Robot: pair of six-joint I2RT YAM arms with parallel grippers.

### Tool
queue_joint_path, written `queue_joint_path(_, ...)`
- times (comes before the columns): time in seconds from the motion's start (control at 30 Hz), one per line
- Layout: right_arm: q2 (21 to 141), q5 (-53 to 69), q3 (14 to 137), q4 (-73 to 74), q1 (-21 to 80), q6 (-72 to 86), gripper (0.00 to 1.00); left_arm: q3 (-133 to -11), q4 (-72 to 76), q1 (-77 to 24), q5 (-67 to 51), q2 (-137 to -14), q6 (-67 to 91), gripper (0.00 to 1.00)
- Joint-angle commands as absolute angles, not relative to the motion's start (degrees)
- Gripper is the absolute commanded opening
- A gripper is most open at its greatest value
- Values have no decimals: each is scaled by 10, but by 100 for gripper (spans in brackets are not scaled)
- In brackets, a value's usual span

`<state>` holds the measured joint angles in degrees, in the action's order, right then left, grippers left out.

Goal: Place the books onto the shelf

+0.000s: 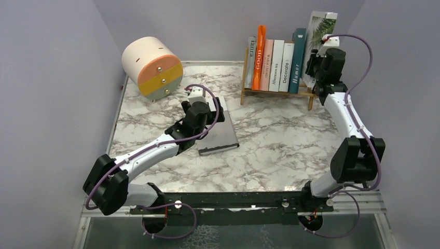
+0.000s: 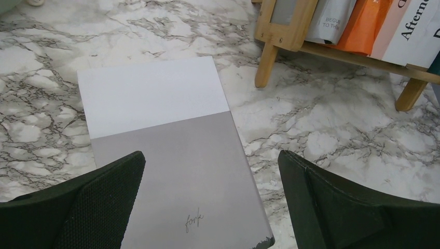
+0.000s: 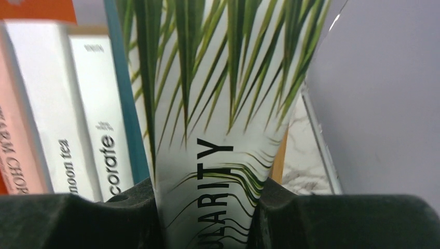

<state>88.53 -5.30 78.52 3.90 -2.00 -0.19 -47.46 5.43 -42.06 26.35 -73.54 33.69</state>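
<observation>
The light-wood shelf [image 1: 275, 92] stands at the back right with several books [image 1: 275, 65] upright in it. At its right end my right gripper [image 1: 314, 66] is shut on a white book with green palm leaves [image 1: 320, 31], the jaws pressing its two faces [image 3: 210, 171]; it leans beside the teal book [image 1: 298, 59]. A grey and white book [image 1: 220, 127] lies flat on the marble. My left gripper [image 1: 215, 111] hovers open well above that flat book [image 2: 171, 150], one finger over its cover, the other over the marble to its right.
A round cream, orange and yellow drawer drum [image 1: 153, 66] sits at the back left. Grey walls close in on both sides. The shelf's wooden leg [image 2: 267, 65] stands to the right of the flat book in the left wrist view.
</observation>
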Motion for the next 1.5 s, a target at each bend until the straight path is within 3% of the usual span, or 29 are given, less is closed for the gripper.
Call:
queue_joint_path(0.0, 893, -28, 758, -16, -24, 20, 1, -494, 59, -419, 253, -745, 330, 98)
queue_joint_path(1.47, 1016, -33, 756, -31, -24, 42, 1, -487, 65, -410, 248, -759, 330, 98)
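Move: The palm-leaf book is already pinched by its spine in the right gripper. The gap it is headed for, at the shelf's right end, is centred about 7 cm ahead of that hand, straight in line, and some 9 cm lower. The teal book stands about 5 cm left of the gap, the shelf's right end frame about 4 cm right of it, both level with it in reach. From the left gripper the gap lies some 22 cm ahead and 45 cm right, at about its height. Lower the right gripper about 11 cm, keeping its pinch on the spine, so the palm-leaf book goes down between the teal book and the shelf's right end frame. Drop quickly for the first 5 cm, check briefly, then sink more slowly, easing a couple of centimetres forward into the shelf and tipping the fingers some 10 degrees down. ##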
